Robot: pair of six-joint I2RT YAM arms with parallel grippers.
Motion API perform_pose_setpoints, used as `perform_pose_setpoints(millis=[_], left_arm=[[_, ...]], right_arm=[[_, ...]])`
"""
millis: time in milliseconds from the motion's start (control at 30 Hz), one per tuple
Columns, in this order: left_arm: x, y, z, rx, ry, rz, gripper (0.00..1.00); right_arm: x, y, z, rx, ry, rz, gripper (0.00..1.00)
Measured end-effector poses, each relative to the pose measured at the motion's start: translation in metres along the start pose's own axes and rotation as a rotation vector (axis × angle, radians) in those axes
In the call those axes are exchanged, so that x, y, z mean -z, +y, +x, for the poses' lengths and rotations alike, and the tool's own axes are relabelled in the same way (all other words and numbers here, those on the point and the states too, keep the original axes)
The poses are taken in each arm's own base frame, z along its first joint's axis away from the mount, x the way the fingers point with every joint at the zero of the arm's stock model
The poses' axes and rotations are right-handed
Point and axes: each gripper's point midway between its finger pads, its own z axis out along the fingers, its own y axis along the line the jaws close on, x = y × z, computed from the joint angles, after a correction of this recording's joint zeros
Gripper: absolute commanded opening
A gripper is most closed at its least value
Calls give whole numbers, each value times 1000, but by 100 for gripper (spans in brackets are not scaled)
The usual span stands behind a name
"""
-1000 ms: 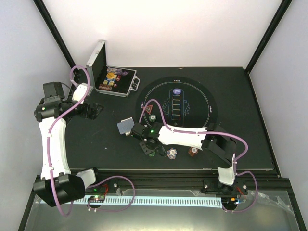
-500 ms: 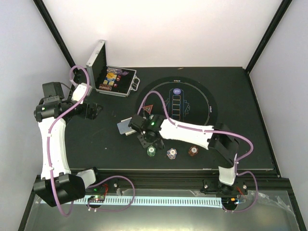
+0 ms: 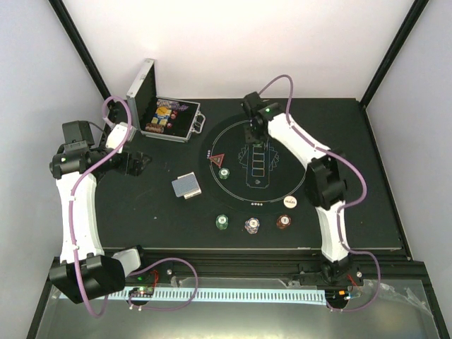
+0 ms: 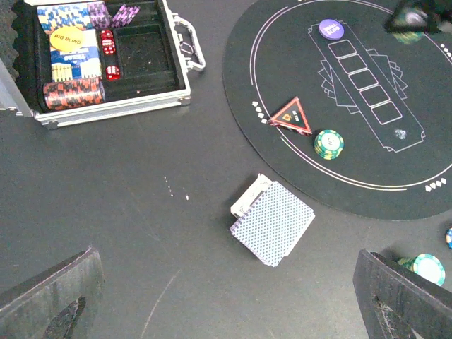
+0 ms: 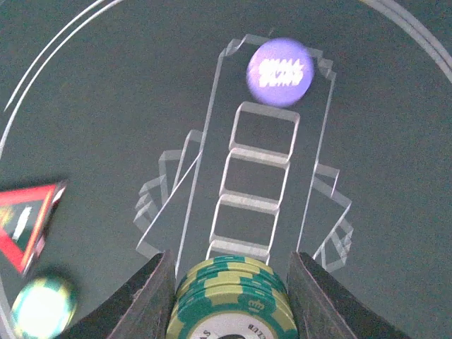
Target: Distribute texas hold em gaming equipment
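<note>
My right gripper (image 3: 256,133) reaches over the far side of the round mat (image 3: 300,152) and is shut on a small stack of green poker chips (image 5: 230,311). Just ahead of them lies the purple button (image 5: 280,72). On the mat sit a red triangular marker (image 3: 217,159) and a green chip stack (image 3: 224,173). Green (image 3: 222,222), blue-white (image 3: 251,225) and dark red (image 3: 283,221) chip stacks line the front, with a white button (image 3: 289,202) behind them. The card deck (image 4: 272,221) lies left of the mat. My left gripper (image 3: 136,162) is open, holding nothing.
The silver case (image 3: 166,116) stands open at the back left with chips, dice and a yellow button inside (image 4: 74,63). The left arm rests between the case and the table's left edge. The right arm stretches over the mat's right side.
The right arm lifted off the green stack at the front and swung to the mat's far side with green chips in its jaws. The left arm has not moved.
</note>
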Motion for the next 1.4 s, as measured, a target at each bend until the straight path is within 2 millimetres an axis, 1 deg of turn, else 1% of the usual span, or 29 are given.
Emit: perform_pose_setpoints(millis=[67,100,200,267,367,467,633,733,867,900,967,1067,1133,1267,1333,1400], left_arm=[[0,0,0,-5,0,3,99],[0,0,1,-5,2,3,99],[-2,2,2,-6,8,6,99],[-4,3,2,-2,14,11,99],[-6,6,1,2,20,15,99],[-8,6,1,4,21,18,99],[-9,6,1,7,21,25,99],[-10,7,1,10,24,28,99],[-10,6,1,10,23,31,99],[-10,6,1,10,23,31,99],[-10,6,1,10,21,33,99],[-10,6,1,10,22,33,99],[-10,6,1,10,21,34,99],[-10,6,1,10,21,34,99],[-10,6,1,11,22,35,99],[-10,6,1,11,21,36,99]], right_arm=[[-24,-20,-21,-35,3,28,14],[-33,-25,-27,-43,9,37,14],[-71,-43,-40,-66,32,62,14],[-91,-53,-38,-77,61,74,14],[-115,-66,-29,-89,106,88,14],[-128,-74,-22,-96,137,90,14],[-134,-83,-20,-106,146,96,15],[-135,-83,-25,-108,134,92,17],[-140,-79,-27,-111,129,75,22],[-142,-79,-27,-111,130,71,27],[-144,-78,-27,-111,133,68,42],[-143,-77,-27,-111,132,64,61],[-143,-77,-27,-116,131,64,71],[-141,-77,-30,-111,124,60,79],[-137,-76,-31,-112,123,58,80],[-128,-74,-33,-111,115,54,82]])
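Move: The right hand holds a green chip stack above the mat. The spot for it, just short of the small blind button, is about 10 cm ahead, 6 cm to the right and 12 cm down. The button lies some 14 cm ahead and 3 cm right. The other green stack is roughly 3 cm back and 12 cm left, the red triangle 2 cm ahead and 14 cm left. From the left hand the spot is about 24 cm ahead, 42 cm right, far below. Still pinching the green chips, the right hand sets them on the mat at the near right side of the small blind button: it swings forward about 10 cm and a little right while sinking some 11 cm, the last of it nearly straight down. There it slows, opens its fingers to let go of the stack and starts to rise, barely 2 cm. ##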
